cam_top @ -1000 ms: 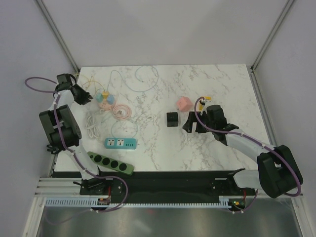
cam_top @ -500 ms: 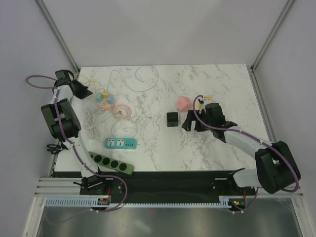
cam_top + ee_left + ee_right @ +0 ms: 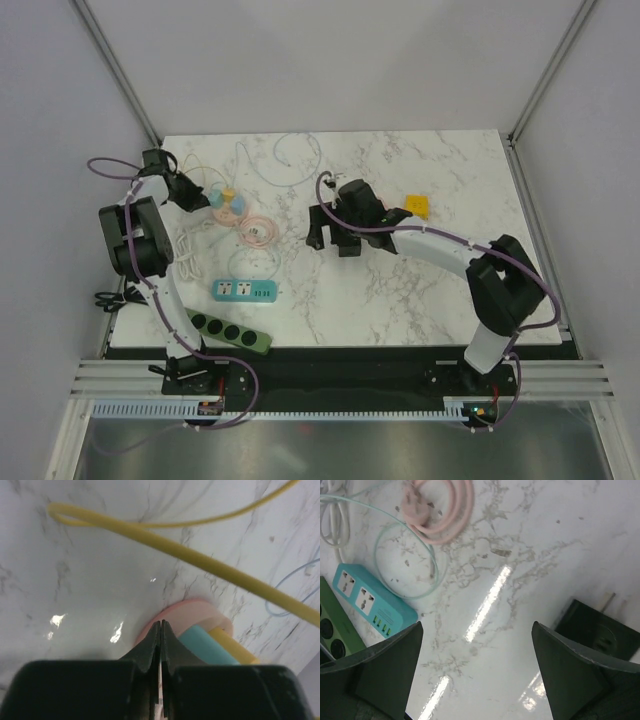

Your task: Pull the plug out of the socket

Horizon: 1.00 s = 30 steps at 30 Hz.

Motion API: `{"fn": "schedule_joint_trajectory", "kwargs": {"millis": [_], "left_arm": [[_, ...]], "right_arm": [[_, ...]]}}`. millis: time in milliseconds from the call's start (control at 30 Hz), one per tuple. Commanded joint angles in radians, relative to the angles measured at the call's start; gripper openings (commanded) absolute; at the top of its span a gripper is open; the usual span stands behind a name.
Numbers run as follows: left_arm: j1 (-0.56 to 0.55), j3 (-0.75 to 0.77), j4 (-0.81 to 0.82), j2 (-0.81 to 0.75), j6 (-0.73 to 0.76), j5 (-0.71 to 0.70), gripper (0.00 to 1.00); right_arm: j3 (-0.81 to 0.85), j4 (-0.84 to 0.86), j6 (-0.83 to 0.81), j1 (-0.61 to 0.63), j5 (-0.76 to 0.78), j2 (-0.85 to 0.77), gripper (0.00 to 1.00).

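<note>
A round pink socket (image 3: 192, 611) lies on the marble with a blue plug (image 3: 206, 646) and a yellow plug (image 3: 231, 643) standing in it; in the top view that cluster (image 3: 228, 206) is at the table's left. My left gripper (image 3: 160, 624) is shut, its tips at the socket's near edge just left of the blue plug, with nothing clearly between them. From above, the left gripper (image 3: 196, 198) sits just left of the cluster. My right gripper (image 3: 477, 626) is open over bare marble, near the table's middle (image 3: 328, 230).
A black cube (image 3: 598, 630) sits beside my right finger. A coiled pink cable (image 3: 438, 504), a teal power strip (image 3: 369, 600) and a green power strip (image 3: 224, 330) lie front left. A yellow cable (image 3: 200, 560) crosses the left wrist view. A yellow block (image 3: 417, 206) lies right.
The left gripper closed and moved right against the socket cluster, which shifted slightly right. The right arm swung left across the table, past the black cube. The pink cube no longer shows.
</note>
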Motion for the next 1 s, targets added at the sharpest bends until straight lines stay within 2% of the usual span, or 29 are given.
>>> {"fn": "schedule_joint_trajectory", "kwargs": {"millis": [0, 267, 400, 500, 633, 700, 733, 800, 967], "left_arm": [[-0.081, -0.119, -0.040, -0.105, 0.023, -0.005, 0.02], [-0.142, -0.409, 0.007, -0.287, -0.013, -0.023, 0.02], [-0.142, -0.480, 0.024, -0.392, -0.017, -0.023, 0.02], [-0.142, -0.488, 0.026, -0.448, -0.016, -0.016, 0.02], [-0.142, -0.466, 0.040, -0.462, -0.016, 0.062, 0.04], [-0.144, -0.459, 0.050, -0.458, -0.016, 0.070, 0.04], [-0.142, -0.459, 0.055, -0.453, -0.017, 0.069, 0.04], [-0.141, -0.445, 0.067, -0.423, -0.042, 0.114, 0.04], [-0.176, -0.346, 0.087, -0.318, -0.091, 0.221, 0.04]], "right_arm": [[0.178, -0.091, -0.010, 0.052, 0.045, 0.082, 0.98], [0.391, -0.136, -0.005, 0.109, 0.188, 0.243, 0.98], [0.451, -0.137, 0.001, 0.109, 0.243, 0.286, 0.98], [0.520, -0.133, -0.005, 0.109, 0.208, 0.330, 0.98], [0.588, -0.090, -0.103, 0.109, 0.139, 0.407, 0.97], [0.606, -0.044, -0.145, 0.107, 0.135, 0.430, 0.92], [0.614, -0.030, -0.187, 0.107, 0.109, 0.453, 0.84], [0.646, -0.001, -0.232, 0.107, 0.081, 0.488, 0.76], [0.719, 0.053, -0.364, 0.105, 0.001, 0.565, 0.77]]}}
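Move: The round pink socket's centre lies about 6 cm right of the left gripper, 1 cm ahead and slightly below; its blue plug is roughly 8 cm right of that gripper, 1 cm ahead. From the right gripper, the blue plug is some 16 cm ahead, 26 cm left and 7 cm below. The pink cord coil is about 11 cm ahead, 21 cm left, and the black plug 2 cm ahead, 6 cm right, both lower. Bring the left gripper, fingers still shut, back about 12 cm and to the right, pushing the socket along by its left side, then raise it and ease it forward again, farther right. Meanwhile reach the right gripper some 13 cm left and forward over the pink cord towards the blue plug, narrowing its wide-open jaws by a quarter and rolling the wrist counter-clockwise late. ##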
